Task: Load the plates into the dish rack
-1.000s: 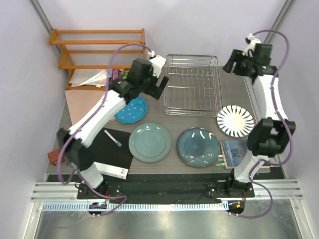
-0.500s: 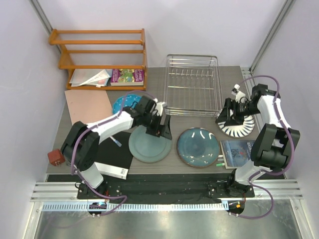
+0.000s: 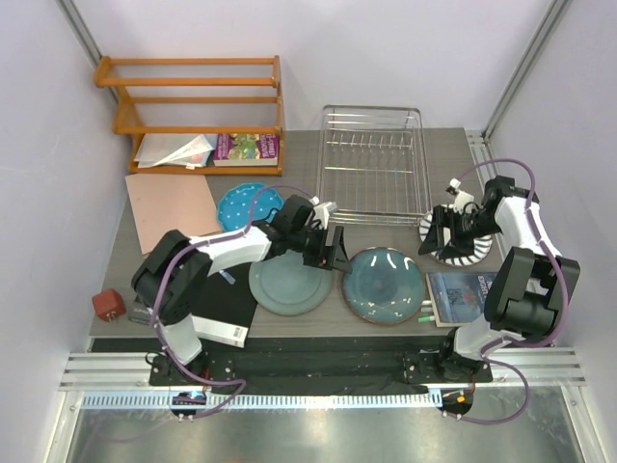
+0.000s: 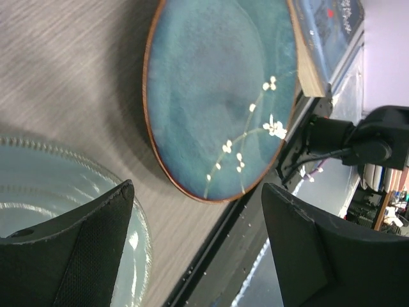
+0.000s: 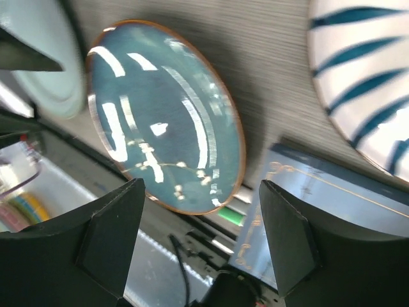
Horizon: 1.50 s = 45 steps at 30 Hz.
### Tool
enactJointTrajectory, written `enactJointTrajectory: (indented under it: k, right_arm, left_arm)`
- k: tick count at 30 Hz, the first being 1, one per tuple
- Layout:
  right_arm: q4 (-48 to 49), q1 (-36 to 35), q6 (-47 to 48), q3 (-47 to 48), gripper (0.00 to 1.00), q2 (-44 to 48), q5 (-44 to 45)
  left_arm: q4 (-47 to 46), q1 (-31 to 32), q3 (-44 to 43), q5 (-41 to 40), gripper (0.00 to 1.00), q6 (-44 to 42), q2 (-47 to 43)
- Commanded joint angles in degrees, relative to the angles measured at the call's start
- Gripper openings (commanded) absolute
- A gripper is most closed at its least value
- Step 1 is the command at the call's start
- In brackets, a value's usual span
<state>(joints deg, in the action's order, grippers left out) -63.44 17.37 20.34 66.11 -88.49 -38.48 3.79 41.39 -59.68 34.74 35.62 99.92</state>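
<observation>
Four plates lie flat on the table. The blue dotted plate (image 3: 247, 205) is at the left, the grey-green plate (image 3: 288, 281) and the dark teal plate (image 3: 385, 285) sit at the front, and the striped plate (image 3: 461, 241) is at the right. The wire dish rack (image 3: 374, 164) stands behind them with nothing in it. My left gripper (image 3: 329, 253) hangs low and open between the grey-green plate (image 4: 38, 211) and the teal plate (image 4: 220, 96), holding nothing. My right gripper (image 3: 432, 234) is open at the striped plate's (image 5: 364, 83) left edge, facing the teal plate (image 5: 163, 115).
An orange wooden shelf (image 3: 193, 96) with books stands at the back left. A pink board (image 3: 172, 207), a black mat (image 3: 217, 299) with a pen (image 3: 220, 270) and a red cube (image 3: 107, 305) lie at the left. A book (image 3: 458, 294) lies front right.
Both arms have come down from beside the rack to the table. The left swung forward past the grey-green plate toward the teal one. The right dropped to the striped plate.
</observation>
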Motion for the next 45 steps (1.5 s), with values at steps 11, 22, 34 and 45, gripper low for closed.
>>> enactJointTrajectory:
  k: [11,22,34,45]
  right_arm:
    - [2.8,0.2,12.7,-1.2,0.80,0.4,0.1]
    - [1.6,0.2,17.3,0.4,0.75,-5.0,-2.0]
    - [2.5,0.2,20.4,-3.0,0.74,-6.4,-3.4]
    - [0.4,0.2,23.6,0.7,0.74,-10.9,-5.4]
  left_arm:
    - [-0.5,3.6,-4.1,-2.9,0.81,-2.2,6.0]
    - [-2.3,5.0,-6.1,0.9,0.64,-2.1,10.5]
    - [-5.3,4.8,-6.1,3.4,0.27,0.9,12.1]
    - [-5.3,2.1,-3.4,5.9,0.09,-2.4,6.8]
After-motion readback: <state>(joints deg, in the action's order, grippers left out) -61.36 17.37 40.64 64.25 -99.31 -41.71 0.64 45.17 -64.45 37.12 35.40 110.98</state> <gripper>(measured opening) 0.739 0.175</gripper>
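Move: Off the left hand's fingertips, the teal plate's middle lies about 11 cm to the right, 5 cm back and 7 cm below. The green plate is some 11 cm left of this hand and 3 cm back. From the right hand the teal plate is roughly 9 cm left, 8 cm back and 9 cm down; the striped plate lies about 6 cm right and 2 cm ahead, the blue book 9 cm right and 12 cm back. Dipping about 6 cm and working some 4 cm to the right, the left hand brings its open fingers to the teal plate's left rim, closes them to pinch the rim, then eases up 1 to 2 cm. Meanwhile the right hand sinks about 5 cm beside the plate's right rim, turning some 15 degrees counter-clockwise with its fingers kept open. ##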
